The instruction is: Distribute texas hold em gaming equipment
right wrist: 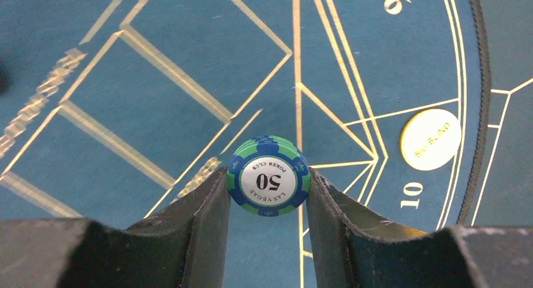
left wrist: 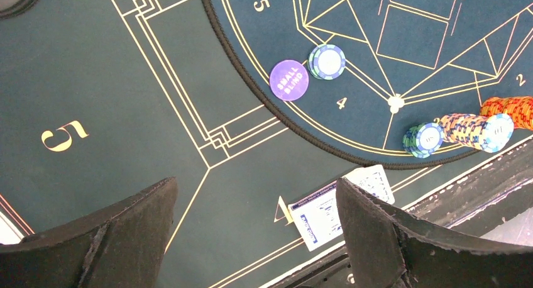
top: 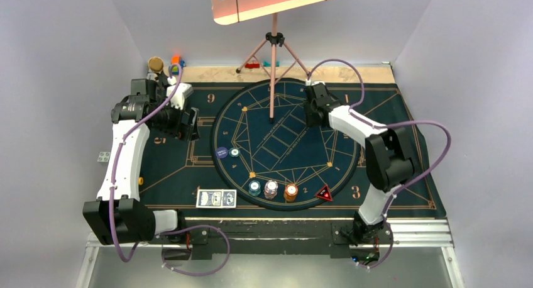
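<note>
My right gripper hovers over the far part of the round mat, shut on a green-and-blue poker chip marked 50. A yellow disc lies on the mat to its right. My left gripper stands open and empty above the left mat, near the 5. A purple-blue disc and a single chip lie side by side. Teal, white and orange chip stacks line the near rim, beside the red-black triangular marker. Playing cards lie at the front edge.
A tripod stand rises from the far mat under a pink board. Toy blocks and a round cork-coloured object sit at the back left. A small white die lies off the mat's left side. A metal rail borders the front.
</note>
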Action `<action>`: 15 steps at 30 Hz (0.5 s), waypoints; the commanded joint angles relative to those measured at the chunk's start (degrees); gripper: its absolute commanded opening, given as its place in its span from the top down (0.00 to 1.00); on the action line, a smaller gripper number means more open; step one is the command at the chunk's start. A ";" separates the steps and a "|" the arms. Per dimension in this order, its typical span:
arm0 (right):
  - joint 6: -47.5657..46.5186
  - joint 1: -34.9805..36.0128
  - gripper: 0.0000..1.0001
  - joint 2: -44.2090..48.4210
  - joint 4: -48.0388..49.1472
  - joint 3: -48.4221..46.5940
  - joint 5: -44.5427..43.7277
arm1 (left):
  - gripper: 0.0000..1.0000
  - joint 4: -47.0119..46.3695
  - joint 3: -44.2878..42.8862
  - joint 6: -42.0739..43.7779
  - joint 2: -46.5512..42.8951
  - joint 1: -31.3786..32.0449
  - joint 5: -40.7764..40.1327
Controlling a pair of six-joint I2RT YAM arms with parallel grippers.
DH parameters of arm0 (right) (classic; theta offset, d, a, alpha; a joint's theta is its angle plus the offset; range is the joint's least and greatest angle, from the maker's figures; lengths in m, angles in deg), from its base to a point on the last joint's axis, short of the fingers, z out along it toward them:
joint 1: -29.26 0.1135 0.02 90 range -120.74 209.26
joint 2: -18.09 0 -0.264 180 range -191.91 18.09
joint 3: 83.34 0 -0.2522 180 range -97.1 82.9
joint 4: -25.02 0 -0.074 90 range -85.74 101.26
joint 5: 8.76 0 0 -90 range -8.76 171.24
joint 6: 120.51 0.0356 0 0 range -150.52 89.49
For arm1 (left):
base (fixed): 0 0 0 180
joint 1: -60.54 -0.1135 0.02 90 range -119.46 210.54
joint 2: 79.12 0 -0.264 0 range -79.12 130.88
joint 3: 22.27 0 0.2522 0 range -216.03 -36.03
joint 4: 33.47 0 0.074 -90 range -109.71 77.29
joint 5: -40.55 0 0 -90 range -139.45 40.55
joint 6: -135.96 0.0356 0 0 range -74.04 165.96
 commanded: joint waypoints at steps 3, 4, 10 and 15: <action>4.49 -5.95 1.00 -7.86 1.48 -7.05 -2.64 | 0.00 0.51 -1.85 1.00 -0.20 -0.37 0.51; 4.66 -6.65 1.00 -9.23 1.44 -7.91 -1.93 | 0.00 0.64 -1.91 1.06 -0.08 -0.43 0.60; 6.78 -7.50 0.99 -13.06 -0.78 -12.29 -2.92 | 0.00 1.11 -2.08 1.69 0.05 -0.39 0.41; 7.49 -7.55 0.43 -14.59 -2.42 -13.77 -2.95 | 0.00 1.01 -1.39 1.88 0.03 -0.40 0.68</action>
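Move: Beyond the right hand and to its right lies the big blind button, about 12 cm right, 4 cm farther out and 8 cm below the chip in its fingers. The tripod foot stands some 17 cm to the hand's left and 3 cm ahead; the red triangle lies about 24 cm back and 3 cm to the right. For the left hand the big blind is roughly 57 cm to the right, 15 cm ahead and 19 cm below. Sweeping forward and to the right by about 5 cm each, the right hand carries the green-and-blue 50 chip towards the big blind. It sinks some 5 cm on the way, then eases up about a centimetre while still creeping forward, the sideways travel all but stopped; the wrist turns about 13 degrees clockwise and the fingers keep their pinch. ##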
